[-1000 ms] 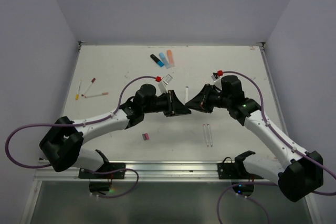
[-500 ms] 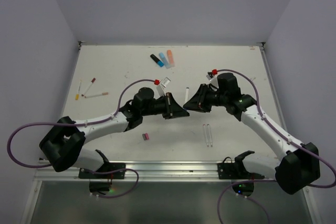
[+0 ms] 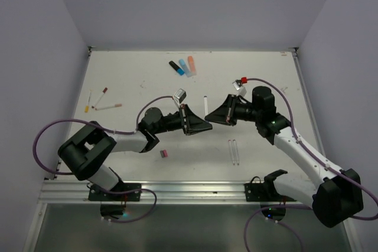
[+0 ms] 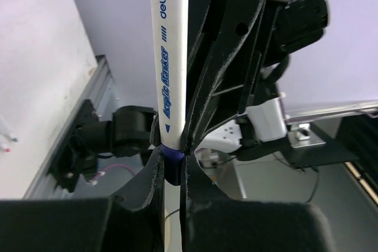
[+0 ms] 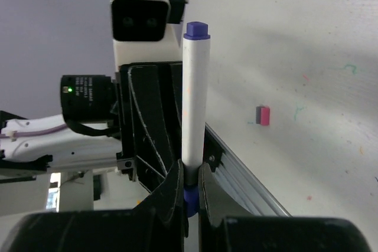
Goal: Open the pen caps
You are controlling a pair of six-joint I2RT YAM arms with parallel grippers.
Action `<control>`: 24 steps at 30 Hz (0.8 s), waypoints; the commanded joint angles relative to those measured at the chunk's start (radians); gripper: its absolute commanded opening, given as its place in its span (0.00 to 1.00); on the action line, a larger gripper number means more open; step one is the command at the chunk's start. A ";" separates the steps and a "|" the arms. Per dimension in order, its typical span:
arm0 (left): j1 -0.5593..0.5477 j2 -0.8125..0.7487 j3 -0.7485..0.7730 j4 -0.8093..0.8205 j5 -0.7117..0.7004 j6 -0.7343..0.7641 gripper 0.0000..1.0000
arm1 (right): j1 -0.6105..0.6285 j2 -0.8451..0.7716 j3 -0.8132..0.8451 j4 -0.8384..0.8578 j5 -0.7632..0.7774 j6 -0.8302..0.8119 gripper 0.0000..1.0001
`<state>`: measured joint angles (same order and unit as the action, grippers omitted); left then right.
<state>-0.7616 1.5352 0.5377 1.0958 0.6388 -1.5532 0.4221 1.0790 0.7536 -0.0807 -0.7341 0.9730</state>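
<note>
A white pen is held level between my two grippers at the middle of the table. My left gripper is shut on the blue pen cap at the pen's near end, with the printed white barrel pointing to the back out of the jaws. My right gripper is shut on that same near end, pinching a grey collar just beyond the blue tip. A blue-purple stub ends the barrel. From above, the left gripper and the right gripper touch tip to tip.
Black, blue and salmon markers lie at the back. Thin pens lie at the far left. Two bare white barrels lie at the near right. A small pink and dark cap rests near the front, also the pink cap.
Both grippers have closed on the pen's near end. The left arm has folded in toward the centre and the pen is still held about level between the two.
</note>
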 commanded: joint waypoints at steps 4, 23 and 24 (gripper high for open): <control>-0.053 0.008 -0.010 0.797 0.156 -0.216 0.00 | 0.015 -0.011 -0.048 0.568 -0.064 0.217 0.00; -0.051 -0.473 0.117 -0.918 -0.039 0.618 0.00 | -0.088 -0.254 0.004 -0.049 0.369 -0.052 0.00; -0.051 -0.481 0.090 -0.901 -0.037 0.599 0.00 | -0.094 -0.255 0.003 -0.065 0.375 -0.054 0.00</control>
<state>-0.8043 1.1240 0.6651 0.4049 0.5697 -1.0805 0.4061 0.8341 0.7185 -0.0181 -0.6365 1.0016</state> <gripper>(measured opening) 0.072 0.053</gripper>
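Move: The purple-capped pen is already clamped by both hands: the left on its cap, the right on the body just beside the cap. It runs outward, nearly level, so its middle lies about 6 cm ahead of the left hand, 5 cm ahead of the right, and 1 cm above both. Some 22 cm below, two loose caps lie 18 cm left and 2 cm back of the left hand; two uncapped pens lie 13 cm right and 4 cm back of the right hand. The pen is carried up about 5 cm and back 2 cm between both shut grippers, their fingertips tilting up some 10 degrees. Then the left hand rolls to raise the pen's far end, about 20 degrees in all, keeping its pinch on the cap, while the right hand pulls off to the right by 3 cm and its fingers come free of the body. ##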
